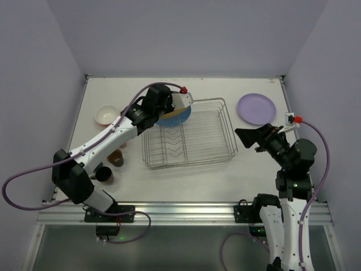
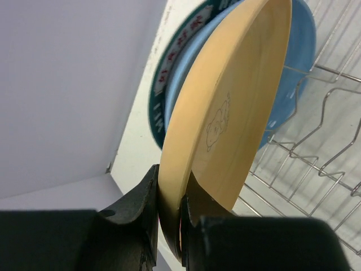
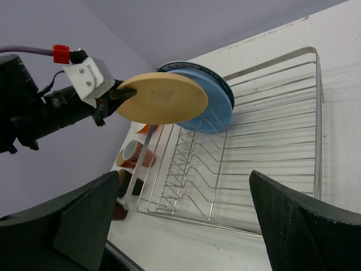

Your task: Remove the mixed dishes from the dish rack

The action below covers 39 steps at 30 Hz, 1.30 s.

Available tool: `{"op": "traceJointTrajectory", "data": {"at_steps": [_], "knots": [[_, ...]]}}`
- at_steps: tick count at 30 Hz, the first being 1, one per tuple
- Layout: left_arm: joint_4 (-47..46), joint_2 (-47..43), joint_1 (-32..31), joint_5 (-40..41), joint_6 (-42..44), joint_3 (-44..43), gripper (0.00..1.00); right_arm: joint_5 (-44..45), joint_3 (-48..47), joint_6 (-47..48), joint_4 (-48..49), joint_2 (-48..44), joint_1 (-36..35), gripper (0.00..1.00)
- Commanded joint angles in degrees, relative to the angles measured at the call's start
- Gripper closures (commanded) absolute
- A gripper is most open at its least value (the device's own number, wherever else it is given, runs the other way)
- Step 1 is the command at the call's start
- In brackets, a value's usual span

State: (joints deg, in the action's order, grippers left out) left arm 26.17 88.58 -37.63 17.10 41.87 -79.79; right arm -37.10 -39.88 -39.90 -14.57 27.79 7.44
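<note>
My left gripper (image 2: 169, 195) is shut on the lower rim of a yellow plate (image 2: 237, 113), held tilted over the far left corner of the dish rack (image 1: 230, 127). Behind it in the rack stand a blue plate (image 2: 302, 51) and a plate with a patterned rim (image 2: 180, 53). From above, the yellow plate (image 1: 181, 112) overlaps the blue plate (image 1: 168, 119). My right gripper (image 1: 248, 138) hangs open and empty just right of the rack. In the right wrist view, the rack (image 3: 318, 113) lies beyond the right gripper (image 3: 183, 180).
A lavender plate (image 1: 256, 108) lies on the table at the far right. An orange bowl (image 1: 106, 115), white inside, sits at the far left. Cups (image 1: 117, 156) stand and lie left of the rack, a black one (image 1: 104, 174) nearest me.
</note>
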Motion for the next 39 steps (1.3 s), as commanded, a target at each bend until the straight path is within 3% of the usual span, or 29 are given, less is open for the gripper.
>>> {"op": "traceJointTrajectory", "data": {"at_steps": [1,9,13,15,17,19,25,30,31,36,39], "knots": [[-4.3,-6.6,-1.5,4.7,8.1,-1.2,1.00,-1.4,0.2,-1.1,2.9,0.7,-0.1,0.01],[2.6,-11.6,-4.9,1.3,-6.7,-4.1,1.00,-2.7,1.2,-3.0,6.6,2.0,-0.1,0.01],[4.5,-12.8,-5.1,-6.8,-17.1,-6.3,1.00,-8.9,1.1,-4.0,12.0,5.0,-0.1,0.01],[2.4,-14.1,-5.0,-10.9,-26.4,-5.7,1.00,-12.5,-0.5,-3.8,13.2,8.8,-0.5,0.06],[-3.7,-16.5,-4.9,-11.6,-41.9,-3.3,1.00,-12.8,-2.9,-1.6,11.1,11.4,-1.7,0.10],[-10.0,-17.6,-4.7,-20.9,-53.1,1.4,1.00,-10.3,-4.8,2.1,9.0,15.0,-4.3,0.12],[-20.1,-18.2,-3.5,-29.2,-76.2,11.3,1.00,-2.4,-11.1,12.4,0.4,22.0,-11.6,0.19],[-27.1,-18.5,-1.3,-36.2,-84.7,16.2,1.00,0.9,-11.2,14.3,-0.6,22.8,-12.7,0.31],[-26.7,-18.5,-1.1,-36.1,-85.6,16.4,1.00,1.1,-11.3,14.5,-0.7,22.8,-12.9,0.40],[-28.8,-18.6,-0.7,-37.7,-87.6,18.5,1.00,3.5,-11.9,15.6,-1.7,23.7,-13.9,0.55],[-29.2,-18.2,-0.7,-37.9,-88.0,19.0,1.00,5.1,-12.6,15.9,-2.7,25.0,-14.8,0.69]]}}
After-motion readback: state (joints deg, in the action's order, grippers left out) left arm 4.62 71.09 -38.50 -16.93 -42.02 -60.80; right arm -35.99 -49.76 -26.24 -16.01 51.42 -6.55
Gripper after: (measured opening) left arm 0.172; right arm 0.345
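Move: My left hand already pinches the yellow plate by its rim, the plate's middle some 3 cm ahead, 3 cm right and 5 cm below. My open right gripper waits about 17 cm back, 28 cm right and 7 cm above that hand. The blue plate stands in the rack level with my left hand, 5 cm right and 13 cm below. From my right hand, the yellow plate is about 19 cm ahead, 25 cm left and 12 cm down; the purple plate is 21 cm ahead, 14 cm right and 30 cm down. Keeping its pinch on the yellow plate, my left hand first rises some 9 cm, then swings back and right over the rack, ending about 13 cm back and 11 cm right after sinking 4 cm again, while the wrist rolls about 80 degrees and carries the plate's free rim to my right hand. My right hand reaches about 5 cm left and nearly as far forward, dipping slightly, and narrows its fingers to under half open around that rim. ##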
